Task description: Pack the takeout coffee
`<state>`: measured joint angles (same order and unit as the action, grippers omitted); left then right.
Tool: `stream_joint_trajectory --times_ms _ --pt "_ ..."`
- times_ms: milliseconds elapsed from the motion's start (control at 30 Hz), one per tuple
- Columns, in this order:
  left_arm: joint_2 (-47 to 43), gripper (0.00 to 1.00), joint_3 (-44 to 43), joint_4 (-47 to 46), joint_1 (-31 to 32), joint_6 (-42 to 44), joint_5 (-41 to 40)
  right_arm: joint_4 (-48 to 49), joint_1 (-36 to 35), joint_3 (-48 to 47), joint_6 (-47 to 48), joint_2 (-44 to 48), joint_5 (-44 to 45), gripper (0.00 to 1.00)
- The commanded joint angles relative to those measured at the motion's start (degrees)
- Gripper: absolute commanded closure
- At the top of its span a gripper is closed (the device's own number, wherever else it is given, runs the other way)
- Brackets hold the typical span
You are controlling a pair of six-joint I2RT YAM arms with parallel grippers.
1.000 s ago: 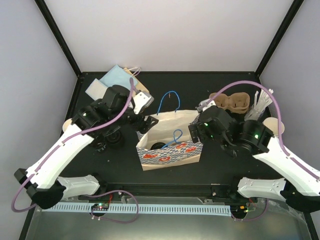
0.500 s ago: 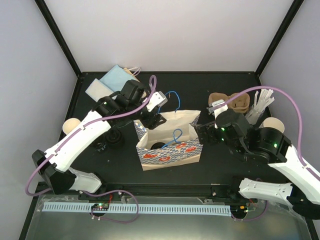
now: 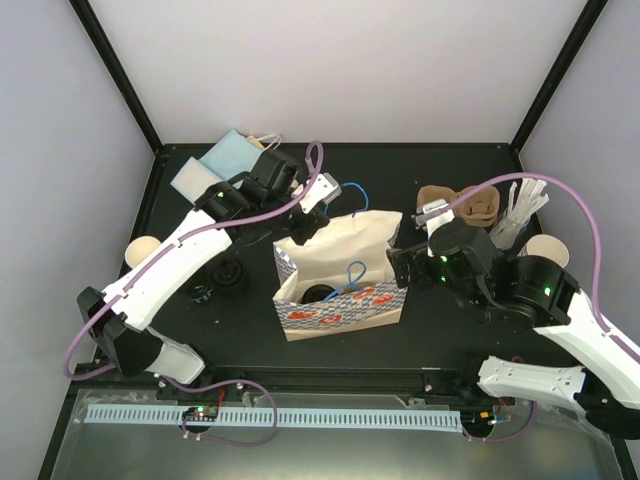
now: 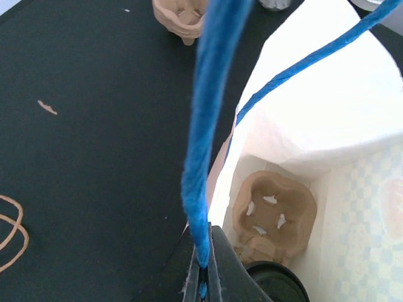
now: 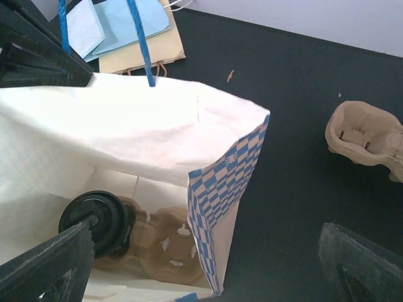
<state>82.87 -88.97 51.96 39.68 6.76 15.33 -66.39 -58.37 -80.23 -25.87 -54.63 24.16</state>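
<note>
The blue-checked paper bag (image 3: 340, 285) stands open mid-table. Inside it lies the brown cup tray (image 4: 274, 214) (image 5: 167, 242); one hole carries a black lid (image 5: 94, 217) (image 4: 277, 284), the other hole is empty. My left gripper (image 3: 322, 205) (image 4: 203, 264) is shut on the bag's rear blue handle (image 4: 204, 126), which holds the back wall up. My right gripper (image 3: 400, 262) (image 5: 206, 239) stands open just off the bag's right end, with nothing between its fingers. A tan paper cup (image 3: 140, 250) stands at the far left and another (image 3: 548, 250) at the far right.
Spare pulp trays (image 3: 460, 203) (image 5: 365, 138) sit right of the bag, with white stir sticks (image 3: 525, 205) beside them. Loose black lids (image 3: 225, 275) lie left of the bag. Flat paper bags (image 3: 225, 160) (image 5: 126, 28) rest at the back left.
My left gripper moved right to the bag's rear handle and shut on it; the back wall now stands higher. The right gripper drew back from the bag's right end and stayed open.
</note>
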Motion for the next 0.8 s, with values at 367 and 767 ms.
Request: stream_joint_trajectory --times_ms 367,767 --pt "17.6 0.99 -17.5 -4.5 -11.0 -14.6 0.3 -0.6 0.3 -0.7 -2.9 5.8 16.3 0.02" --pt "20.2 0.53 -23.3 -3.1 -13.8 -16.3 2.4 -1.5 0.3 0.6 -4.0 6.2 16.3 0.02"
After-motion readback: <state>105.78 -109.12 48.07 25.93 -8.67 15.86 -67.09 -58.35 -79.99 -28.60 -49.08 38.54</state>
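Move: Already in the left hand's shut fingers is the far blue handle; the paper bag's middle lies roughly 8 cm back, 5 cm right and 14 cm below them. From that hand the spare cup carrier is some 19 cm ahead and 36 cm right, the flat bags about 24 cm ahead and 24 cm left, both at table level. From the open right hand the paper bag's middle is about 10 cm left, 1 cm ahead and 19 cm below. Hauling the paper bag forward by its far handle, the left hand travels about 16 cm away from the base, almost level, turning roughly 25 degrees counter-clockwise, then slows and starts to part its fingers round the handle. The right hand, wide open, backs off from the bag to the right by some 5 cm, rising a little and turning slightly clockwise. ##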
